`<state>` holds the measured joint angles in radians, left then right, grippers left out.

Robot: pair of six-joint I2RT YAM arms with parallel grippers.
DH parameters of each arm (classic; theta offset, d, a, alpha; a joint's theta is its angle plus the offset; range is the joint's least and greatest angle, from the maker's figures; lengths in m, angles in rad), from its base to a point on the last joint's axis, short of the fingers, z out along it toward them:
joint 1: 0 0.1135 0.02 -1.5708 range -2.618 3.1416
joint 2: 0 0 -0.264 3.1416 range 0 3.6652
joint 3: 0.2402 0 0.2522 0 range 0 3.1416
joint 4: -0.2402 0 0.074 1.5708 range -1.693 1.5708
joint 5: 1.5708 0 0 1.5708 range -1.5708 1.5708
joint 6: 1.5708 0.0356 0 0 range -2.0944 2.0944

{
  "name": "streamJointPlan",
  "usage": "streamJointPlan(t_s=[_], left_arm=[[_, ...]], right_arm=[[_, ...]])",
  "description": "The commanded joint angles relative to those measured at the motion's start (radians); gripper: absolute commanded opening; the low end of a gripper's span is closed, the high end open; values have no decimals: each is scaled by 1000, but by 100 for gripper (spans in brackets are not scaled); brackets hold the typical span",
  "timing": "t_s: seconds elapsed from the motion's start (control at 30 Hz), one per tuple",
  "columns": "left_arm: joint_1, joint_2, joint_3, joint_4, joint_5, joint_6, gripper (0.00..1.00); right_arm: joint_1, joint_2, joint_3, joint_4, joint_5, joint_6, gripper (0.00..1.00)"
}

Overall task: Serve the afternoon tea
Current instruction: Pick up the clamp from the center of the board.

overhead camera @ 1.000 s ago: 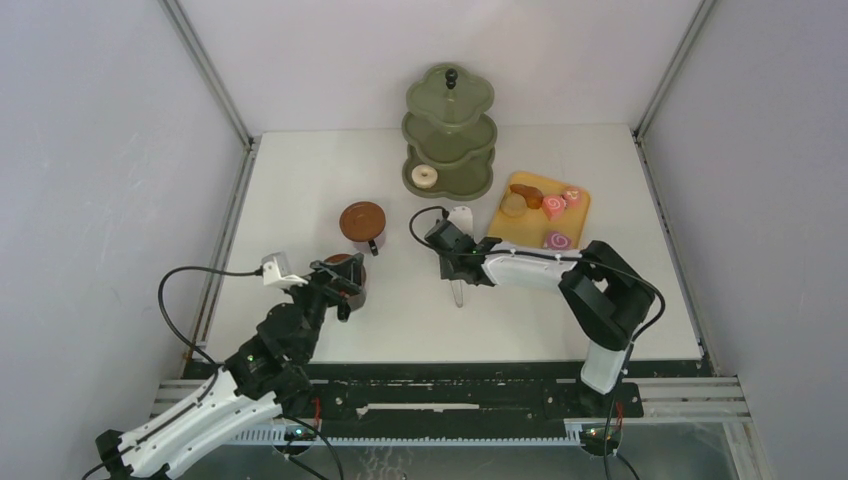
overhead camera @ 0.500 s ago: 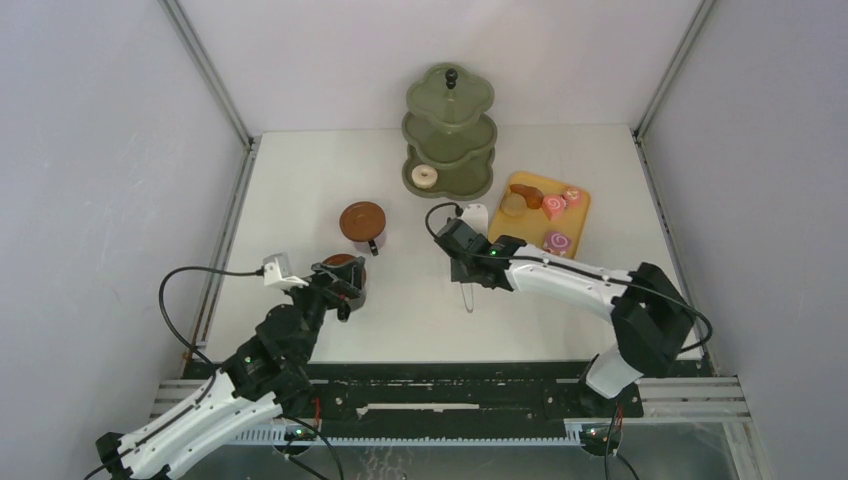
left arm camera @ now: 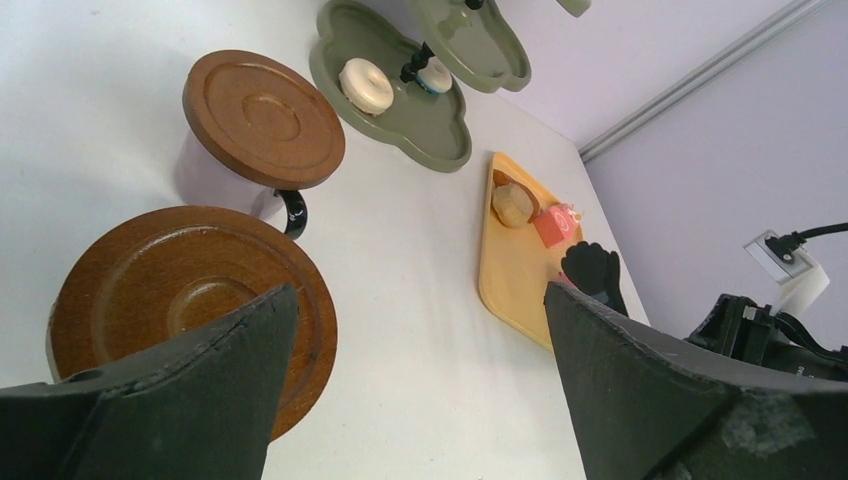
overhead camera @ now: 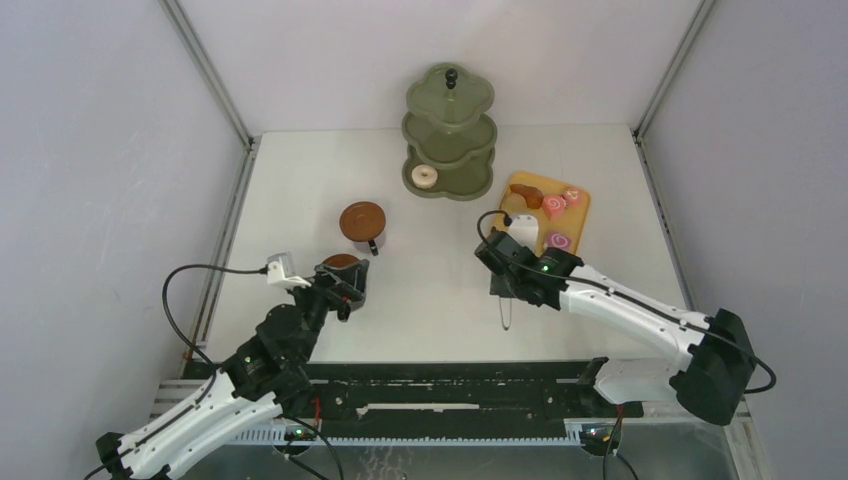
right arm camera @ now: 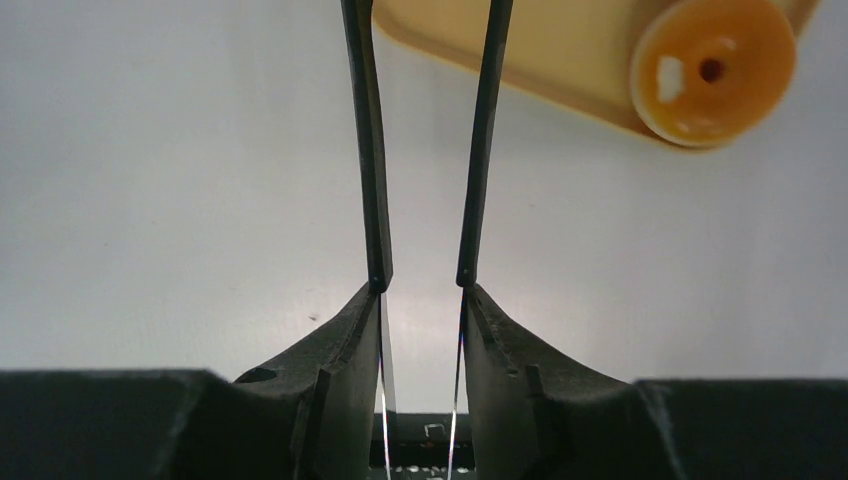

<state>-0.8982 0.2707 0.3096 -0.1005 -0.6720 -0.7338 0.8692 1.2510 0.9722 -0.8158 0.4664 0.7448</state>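
The olive-green stand [overhead camera: 450, 130] is at the back, with two donuts on its bottom tier. Pink swirl cakes [overhead camera: 555, 205], a brown bun [overhead camera: 528, 193] and a glazed donut [right arm camera: 712, 70] lie on the yellow tray [overhead camera: 575, 222]. Two white cups topped by round brown saucers sit left of centre, one farther back [overhead camera: 362, 222] and one nearer [overhead camera: 343, 266]. My left gripper [left arm camera: 420, 380] is open just beside the nearer saucer [left arm camera: 190, 300], holding nothing. My right gripper [right arm camera: 421, 300] is shut on the black tongs [right arm camera: 372, 150], whose blades point at the tray's near edge.
Grey walls with metal corner posts close in the white table on three sides. The tongs' rear end [overhead camera: 507, 312] sticks out behind the right gripper toward the table's front. Both arm bases sit on the black rail at the near edge.
The right arm has carried the tongs to the right, from mid-table to the near edge of the tray. The left arm and the cups have stayed in place.
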Motion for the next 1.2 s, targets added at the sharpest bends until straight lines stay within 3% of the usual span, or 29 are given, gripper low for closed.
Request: streamJointPlan(t_s=[0.0, 0.33, 0.73, 1.17], left_arm=[[-1, 2, 51, 29, 37, 8, 97], [-1, 8, 13, 82, 91, -22, 96], [-1, -6, -17, 126, 175, -58, 94], [-1, -32, -27, 123, 186, -42, 94]], right_arm=[[-37, -81, -20, -112, 14, 62, 41], [-148, -198, -79, -254, -52, 88, 42], [-229, -205, -86, -347, -117, 136, 43], [-245, -127, -97, -294, -148, 165, 43]])
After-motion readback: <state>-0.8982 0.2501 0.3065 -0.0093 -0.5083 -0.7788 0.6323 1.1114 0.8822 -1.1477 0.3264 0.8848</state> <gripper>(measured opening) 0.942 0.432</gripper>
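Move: The right hand already holds the clamp. From it, the orange donut on the board's near edge, the likeliest next pick, lies about 9 cm ahead, 10 cm to the right and 11 cm below. The purple cake stands some 6 cm beyond that donut and 2 cm farther right; the pink swirl cake lies about 22 cm ahead of the hand and 12 cm right. From the idle left hand, the donut is roughly 8 cm ahead, 36 cm right and 19 cm below. Keeping its grip on the clamp, the right hand swings about 9 cm right and 6 cm back, clear of the board's near side, easing off and sinking slightly. Its wrist turns clockwise and tips its fingers more steeply down, each by some 15 degrees. The left hand, open and empty, drifts a few centimetres right and up, turning slightly clockwise. ##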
